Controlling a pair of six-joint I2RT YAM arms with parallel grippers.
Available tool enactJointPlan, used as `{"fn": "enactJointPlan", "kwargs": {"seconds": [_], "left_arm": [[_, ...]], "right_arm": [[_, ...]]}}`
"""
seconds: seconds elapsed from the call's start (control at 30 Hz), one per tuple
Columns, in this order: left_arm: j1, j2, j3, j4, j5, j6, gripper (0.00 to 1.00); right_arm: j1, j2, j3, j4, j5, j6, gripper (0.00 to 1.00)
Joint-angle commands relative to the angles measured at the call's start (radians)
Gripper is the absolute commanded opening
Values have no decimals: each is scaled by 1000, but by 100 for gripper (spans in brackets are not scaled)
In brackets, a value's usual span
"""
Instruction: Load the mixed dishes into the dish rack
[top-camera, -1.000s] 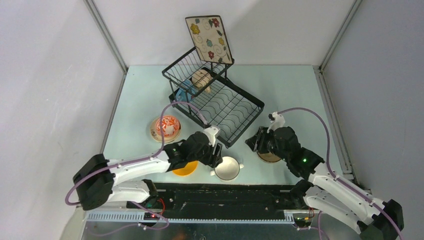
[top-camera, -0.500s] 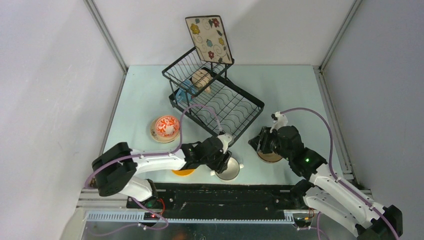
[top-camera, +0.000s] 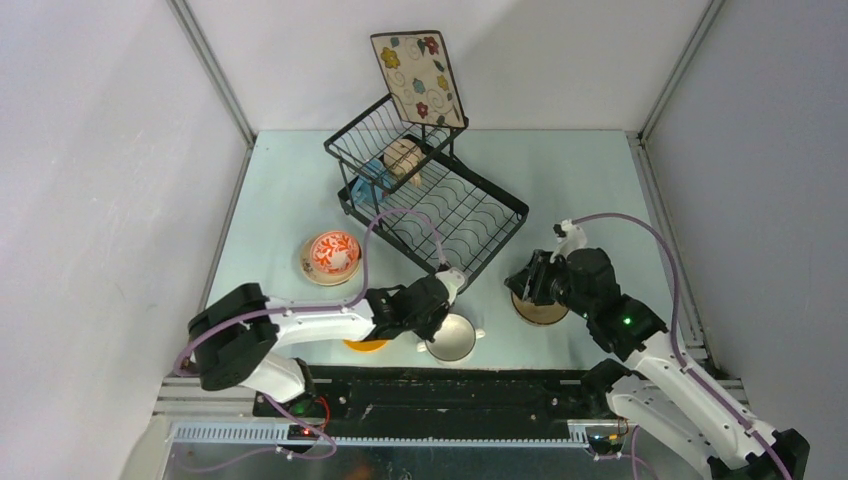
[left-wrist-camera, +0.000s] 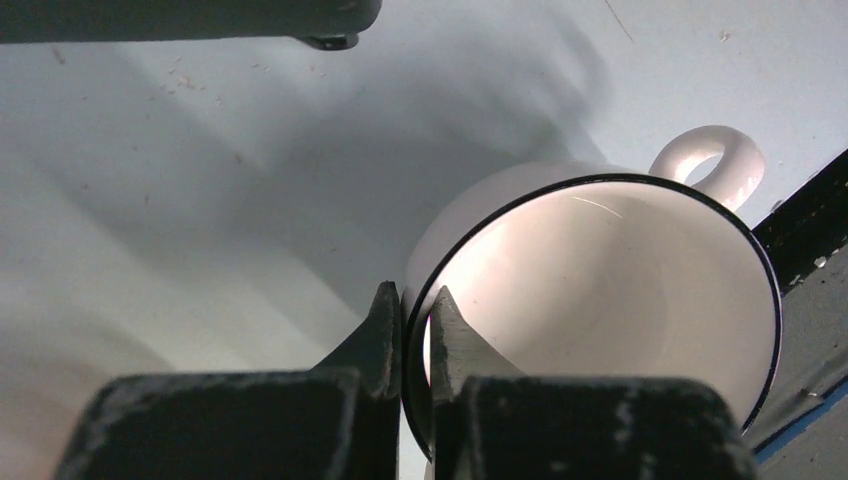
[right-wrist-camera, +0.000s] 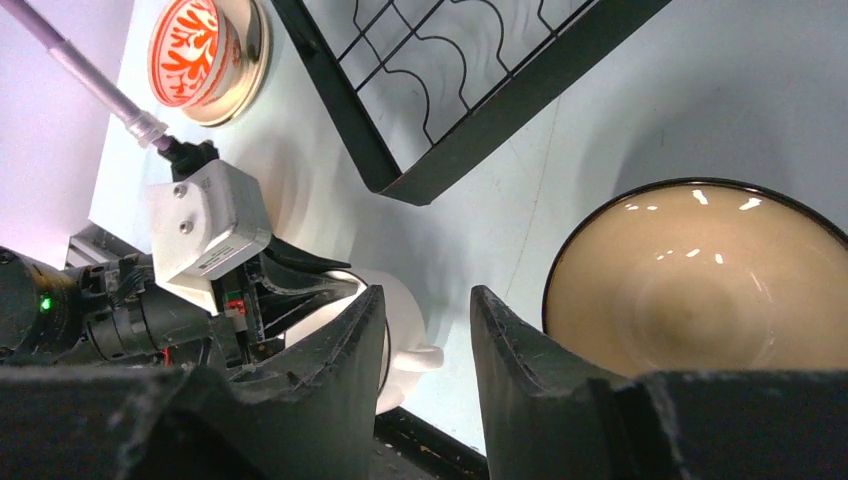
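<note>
My left gripper (left-wrist-camera: 413, 300) is shut on the near rim of the white two-handled bowl (left-wrist-camera: 600, 290), one finger inside and one outside; the top view shows that bowl (top-camera: 455, 338) near the front edge. My right gripper (right-wrist-camera: 428, 295) stands open over bare table, just left of the tan bowl (right-wrist-camera: 700, 290) and holding nothing. The black dish rack (top-camera: 450, 215) lies at the back centre. Its raised basket holds the blue mug (top-camera: 368, 180), the beige mug (top-camera: 403, 160) and the upright square floral plate (top-camera: 418, 78).
A red-patterned bowl (top-camera: 334, 252) sits on a cream round plate (top-camera: 309, 270) left of the rack. The orange-yellow bowl (top-camera: 365, 345) peeks out under my left arm. A rack corner (right-wrist-camera: 400, 185) lies close ahead of my right gripper. A black rail (top-camera: 450, 385) borders the front.
My left gripper has reached right to the white bowl and closed on its rim. My right arm has shifted slightly right, with its jaws unchanged.
</note>
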Motion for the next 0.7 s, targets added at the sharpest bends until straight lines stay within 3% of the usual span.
{"fn": "enactJointPlan", "kwargs": {"seconds": [0.0,0.4,0.53,0.67], "left_arm": [[-5,-133,-2,23,-23,30,0],[-5,-418,-8,-105,-70,35,0],[-3,-503,4,-123,-157,25,0],[-3,-558,10,-127,-337,26,0]], "right_arm": [[-22,-19,72,-53,-9,-14,40],[-57,26,103,-29,-167,6,40],[-61,42,103,11,-190,19,39],[-63,61,103,66,-236,36,39]]}}
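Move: The left hand already pinches the white two-handled bowl by its left rim; the bowl's middle is about 5 cm to the right, 2 back and 3 below. The dish rack's lower tray centres some 25 cm ahead, 1 right and 3 below; the yellow bowl is 13 cm left and 1 ahead, 4 below. From the right hand, the tray centre lies 21 cm ahead, 17 left and 17 below. Keeping its pinch on the rim of the white two-handled bowl, the left hand lifts it off the table, rising about 11 cm, nearly straight up at first and then also drifting some 4 cm left. The wrist tips by nearly 20 degrees, swinging the fingertips up towards forward and right. ##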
